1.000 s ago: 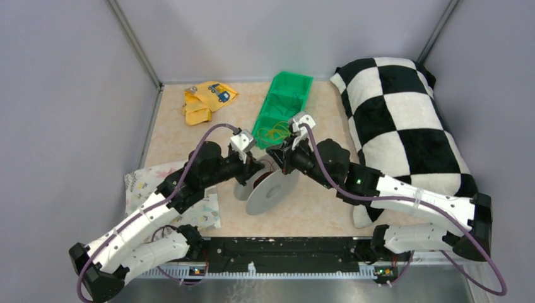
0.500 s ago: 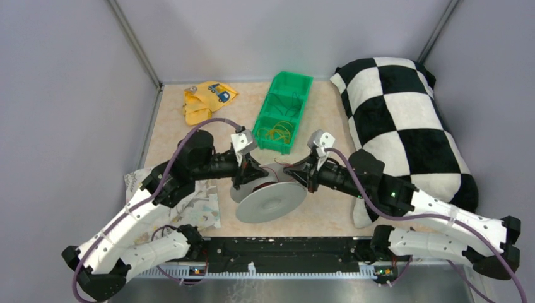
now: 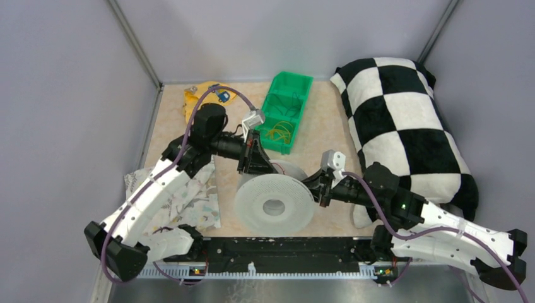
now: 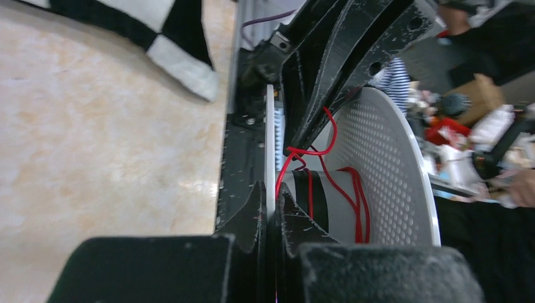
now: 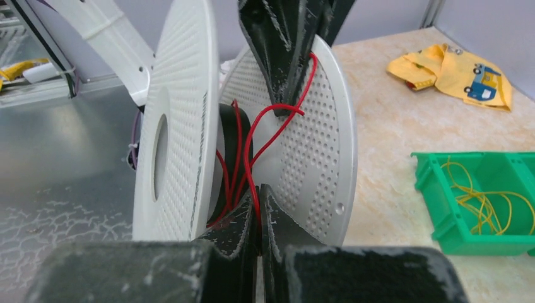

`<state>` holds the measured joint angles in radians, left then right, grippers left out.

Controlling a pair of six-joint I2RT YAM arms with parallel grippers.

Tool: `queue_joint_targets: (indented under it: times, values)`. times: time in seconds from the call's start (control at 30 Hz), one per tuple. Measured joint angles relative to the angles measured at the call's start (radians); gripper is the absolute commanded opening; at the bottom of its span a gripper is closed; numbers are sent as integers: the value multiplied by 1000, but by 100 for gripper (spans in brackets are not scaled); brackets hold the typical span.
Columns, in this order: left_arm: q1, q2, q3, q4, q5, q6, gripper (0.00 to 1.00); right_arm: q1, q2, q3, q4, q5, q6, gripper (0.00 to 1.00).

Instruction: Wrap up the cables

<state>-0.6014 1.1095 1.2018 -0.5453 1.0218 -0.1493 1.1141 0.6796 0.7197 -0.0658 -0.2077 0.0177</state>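
Observation:
The grey round spool (image 3: 287,192) is held up above the table's near middle, one perforated flange facing the top camera. My left gripper (image 3: 255,165) reaches in from behind and is shut on the thin edge of one flange (image 4: 270,145). My right gripper (image 3: 313,189) comes in from the right and is shut on the cable. The cable (image 5: 271,126) is a thin red wire, looping loosely round the dark hub (image 5: 228,136) between the two flanges. It runs down into the right gripper's (image 5: 258,192) pinched tips. Its loops (image 4: 356,189) also show in the left wrist view.
A green bin (image 3: 284,110) holding yellow wire sits behind the spool. A yellow cloth (image 3: 202,101) lies at the back left, and a checkered pillow (image 3: 404,120) fills the right side. A patterned cloth (image 3: 189,202) lies under the left arm. The black rail (image 3: 284,249) runs along the near edge.
The spool has turned in the air to bring one flange toward the top camera. The left gripper has moved back and up with the flange. The right gripper has swung toward the near right.

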Motion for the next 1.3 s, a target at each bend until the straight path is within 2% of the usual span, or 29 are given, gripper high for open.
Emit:
queue_joint_targets:
  times: [0.27, 0.43, 0.6, 0.87, 1.1, 1.3]
  values:
    - [83, 177, -67, 306, 342, -275, 0, -5, -34, -45, 53, -26, 0, 0]
    - [95, 275, -131, 476, 449, -449, 0, -8, -43, -87, 80, -31, 2, 0]
    - [101, 286, -259, 809, 481, -770, 0, -9, -51, -119, 106, -51, 2, 0]
    - [105, 317, -286, 1126, 491, -1141, 0, -11, -61, -137, 192, -79, -49, 0]
    - [117, 390, -407, 1545, 470, -1531, 0, -10, -45, -137, 157, -53, -127, 0]
    - [154, 405, -453, 1661, 422, -1652, 0, -10, -56, -119, 102, 19, -193, 0]
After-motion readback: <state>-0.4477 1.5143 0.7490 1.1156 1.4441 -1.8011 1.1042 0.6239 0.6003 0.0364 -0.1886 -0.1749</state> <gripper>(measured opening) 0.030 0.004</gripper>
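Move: My left fingers grip the rim of the grey spool's far flange; the spool's middle is about 6 cm to their right, 5 cm back and 2 cm lower. The green box's middle lies some 32 cm ahead of that hand, 7 cm right and 30 cm down, with the yellow cable in its near end, about 26 cm ahead and 6 cm right. My right fingers pinch the red cable, the spool's middle roughly 7 cm left of them, 2 cm back and about level. I roll the spool with my left hand about the line of its fingers, some 55 degrees, bringing the near flange from facing back towards me to facing up. That hand sinks about 5 cm and eases 3 or 4 cm forward, keeping its grip on the far flange. My right hand stays beside the spool, still pinching the red cable, dipping only about 2 cm. ##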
